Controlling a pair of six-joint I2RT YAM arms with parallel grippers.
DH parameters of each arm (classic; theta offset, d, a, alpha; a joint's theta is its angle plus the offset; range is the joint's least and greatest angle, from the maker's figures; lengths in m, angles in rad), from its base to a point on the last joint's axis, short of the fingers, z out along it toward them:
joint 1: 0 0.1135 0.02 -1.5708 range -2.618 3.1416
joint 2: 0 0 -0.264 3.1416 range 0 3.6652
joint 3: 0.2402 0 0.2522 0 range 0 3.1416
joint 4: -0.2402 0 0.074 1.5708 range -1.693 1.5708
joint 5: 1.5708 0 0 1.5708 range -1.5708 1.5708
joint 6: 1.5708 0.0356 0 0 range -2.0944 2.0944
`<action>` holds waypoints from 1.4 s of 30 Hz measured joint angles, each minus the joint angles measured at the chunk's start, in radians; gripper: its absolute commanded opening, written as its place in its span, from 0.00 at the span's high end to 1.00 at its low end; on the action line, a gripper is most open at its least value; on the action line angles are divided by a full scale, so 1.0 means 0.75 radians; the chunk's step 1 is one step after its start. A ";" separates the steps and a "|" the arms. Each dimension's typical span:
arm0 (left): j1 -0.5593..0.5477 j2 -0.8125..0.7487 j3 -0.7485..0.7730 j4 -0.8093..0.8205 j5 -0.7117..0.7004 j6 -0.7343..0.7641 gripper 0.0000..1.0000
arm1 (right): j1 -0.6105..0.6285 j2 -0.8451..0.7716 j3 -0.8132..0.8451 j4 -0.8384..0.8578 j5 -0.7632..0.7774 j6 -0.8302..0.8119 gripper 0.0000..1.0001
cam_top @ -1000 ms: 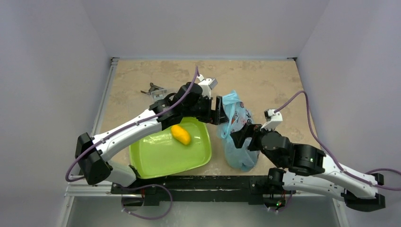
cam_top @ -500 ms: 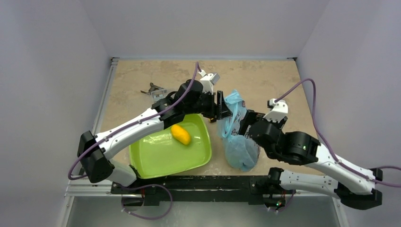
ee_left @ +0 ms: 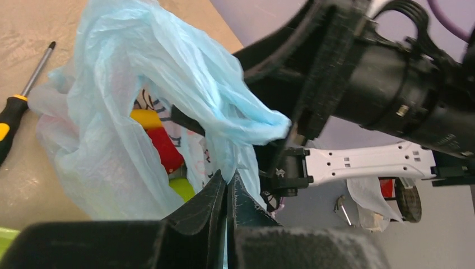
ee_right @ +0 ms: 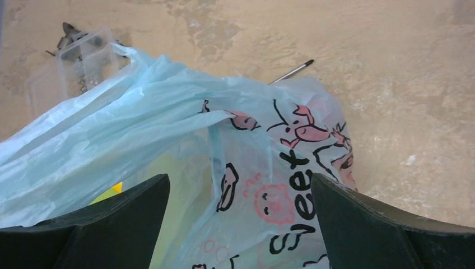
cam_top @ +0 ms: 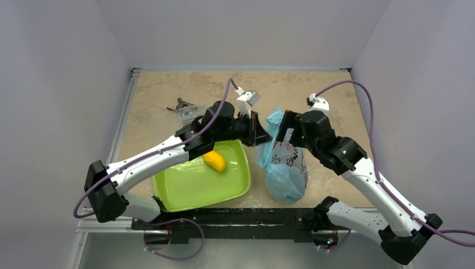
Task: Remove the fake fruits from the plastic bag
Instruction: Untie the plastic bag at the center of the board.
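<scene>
The light blue plastic bag (cam_top: 284,162) with pink and black prints stands right of the green tray. My left gripper (cam_top: 261,130) is shut on the bag's upper left edge and holds it up; in the left wrist view its jaws pinch the bag's film (ee_left: 227,182). Through the bag (ee_left: 112,129) I see fruits: something yellow (ee_left: 147,119), red (ee_left: 165,150) and lime green (ee_left: 182,188). My right gripper (cam_top: 287,134) is open and empty, hovering over the bag's top. In the right wrist view its wide-apart fingers (ee_right: 386,230) frame the printed bag (ee_right: 263,185).
The lime-green tray (cam_top: 185,185) holds a plain orange-yellow oval fruit (cam_top: 214,160). A clear plastic box with small parts (cam_top: 185,109) lies at the back left. A screwdriver (ee_left: 19,109) lies on the table behind the bag.
My right arm has risen and swung from the bag's lower right side to above its top. My left gripper stays shut on the bag's edge, nearly unmoved.
</scene>
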 measured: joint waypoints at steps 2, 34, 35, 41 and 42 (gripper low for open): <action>-0.012 -0.037 -0.035 0.033 0.016 0.003 1.00 | -0.006 0.020 -0.003 0.024 -0.043 0.010 0.02; -0.481 -0.313 -0.255 0.090 -0.252 0.348 1.00 | -0.078 0.016 -0.080 0.255 0.234 -0.001 1.00; -0.506 -0.313 -0.259 0.092 -0.290 0.366 1.00 | -0.089 0.016 -0.058 0.249 0.243 -0.019 1.00; -0.593 -0.313 -0.258 0.127 -0.425 0.466 1.00 | -0.174 0.060 0.109 0.204 0.274 -0.162 1.00; -0.596 -0.313 -0.254 0.127 -0.433 0.483 1.00 | -0.180 0.075 0.142 0.198 0.283 -0.186 1.00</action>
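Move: The right hand, open, has the bag's loose upper rim about 3 cm to its left and 6 cm below, level fore and aft; the bag's fruit-filled body lies some 15 cm back and 18 cm below. The left hand already pinches the bag's left edge: that body is about 11 cm back, 8 cm right and 20 cm below, the green tray some 15 cm back, 26 cm left and 27 cm below. Right fingers dip, pinch the rim and pull up, right and forward; left keeps its pinch, dragging back 13 cm. ##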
